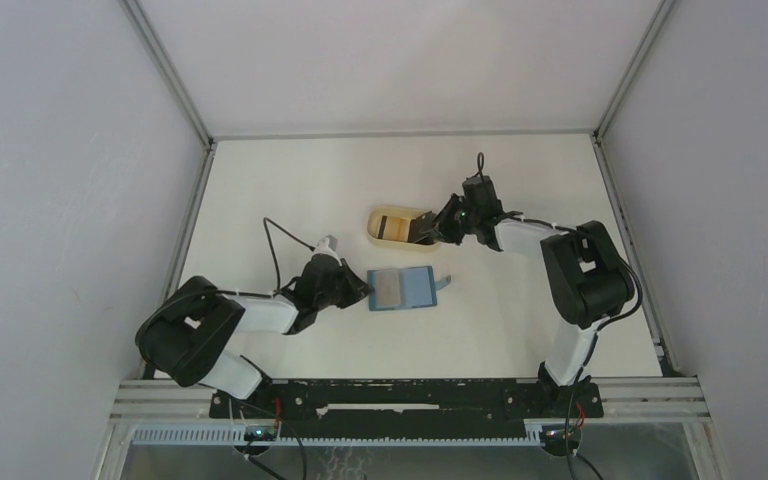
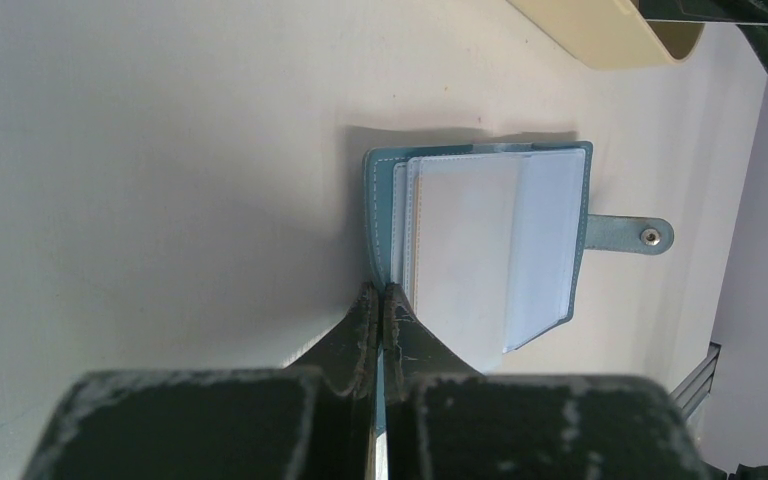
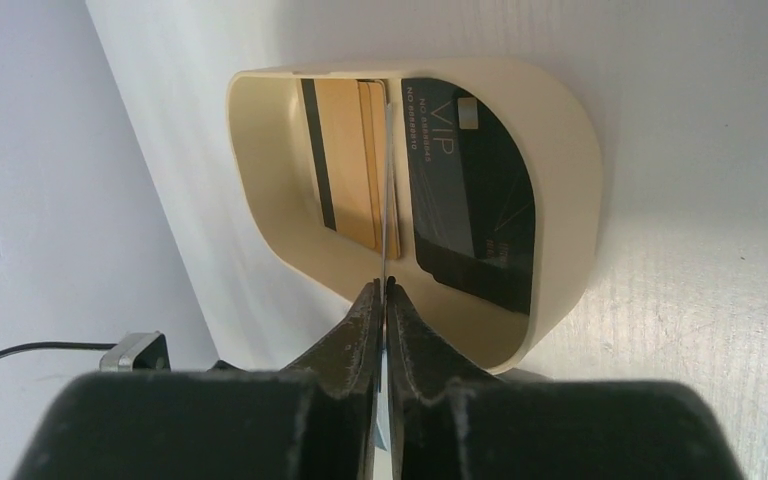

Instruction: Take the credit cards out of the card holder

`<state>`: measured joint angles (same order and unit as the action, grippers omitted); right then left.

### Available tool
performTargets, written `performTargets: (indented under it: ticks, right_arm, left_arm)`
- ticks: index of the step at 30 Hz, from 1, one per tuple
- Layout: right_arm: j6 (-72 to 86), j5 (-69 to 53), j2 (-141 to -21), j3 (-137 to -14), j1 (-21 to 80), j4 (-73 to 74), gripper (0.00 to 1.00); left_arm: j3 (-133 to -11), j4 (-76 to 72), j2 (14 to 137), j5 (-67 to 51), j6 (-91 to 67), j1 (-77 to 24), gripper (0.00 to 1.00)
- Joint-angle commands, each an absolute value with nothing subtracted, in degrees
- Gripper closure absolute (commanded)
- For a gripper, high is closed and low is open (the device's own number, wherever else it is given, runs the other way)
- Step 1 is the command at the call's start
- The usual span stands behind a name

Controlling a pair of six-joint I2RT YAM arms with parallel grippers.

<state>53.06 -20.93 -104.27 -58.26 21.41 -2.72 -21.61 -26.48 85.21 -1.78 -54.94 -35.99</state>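
Note:
The teal card holder [image 1: 415,288] [image 2: 480,240] lies open on the white table, its pale clear sleeves facing up and its snap tab [image 2: 650,236] pointing right. My left gripper [image 1: 365,290] [image 2: 381,288] is shut on the holder's left edge. Over the beige tray [image 1: 385,215] [image 3: 570,200], my right gripper [image 1: 425,232] [image 3: 385,285] pinches a credit card [image 3: 385,180] that I see edge-on as a thin line. A gold card [image 3: 345,150] and a black VIP card [image 3: 475,190] lie flat in the tray.
Grey enclosure walls stand close on the left, right and back. A black cable with a small silver plug [image 1: 327,242] [image 3: 135,350] runs over the left arm. The tray's end [image 2: 610,35] lies just beyond the holder. A metal rail [image 1: 410,400] lines the near edge.

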Motion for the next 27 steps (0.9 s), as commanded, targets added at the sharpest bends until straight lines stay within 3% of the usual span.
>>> performTargets:
  ticks: [1, 7, 15, 21, 27]
  right_arm:
    - [52.0, -19.2, -101.0, -59.5, 21.6, -2.9, 0.85]
    - [50.6, -19.1, -99.8, -59.5, 21.6, -3.0, 0.58]
    - [46.7, -14.2, -92.2, -59.5, 22.5, -1.2, 0.42]
    - [35.0, -4.9, -84.0, -61.3, 30.5, 4.7, 0.05]
    - [26.8, 10.2, -84.2, -58.9, 45.0, 8.9, 0.01]
  left_arm:
    - [-19.0, -18.8, 85.7, -1.3, -52.0, -36.4, 1.00]
    - [-19.0, -18.8, 85.5, -1.5, -52.0, -36.4, 1.00]
    - [-20.0, -15.9, 82.2, -1.2, -51.4, -36.5, 1.00]
    - [-21.5, -12.0, 78.1, -0.3, -50.2, -36.4, 1.00]
    - [-21.6, -10.9, 73.4, 2.0, -50.8, -36.4, 1.00]
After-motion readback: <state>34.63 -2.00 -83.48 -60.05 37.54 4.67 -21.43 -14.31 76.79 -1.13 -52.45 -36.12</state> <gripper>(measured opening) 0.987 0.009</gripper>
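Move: The right hand still has a dark card between its fingertips at the tray's right side; the tray's middle lies about 7 cm left and 3 cm ahead of that hand, some 4 cm below, and the black card pile in the tray about 4 cm left, 2 cm ahead. The blue card holder lies roughly 11 cm back and 7 cm left of it. The left hand pinches the holder's left edge: its middle lies some 7 cm right and 1 cm ahead; the tray, 14 cm ahead and 7 cm right. The right hand spreads its fingers, hardly shifting at first, to let go of the card into the tray, then rises fast by about 12 cm with the jaws going wide open, swinging back and to the left at the end while the fingertips tilt up some 30 degrees. Late on, the left hand, still pinching the card holder's left edge, drags the holder back and to the left by about 2 cm each way, away from the tray. ##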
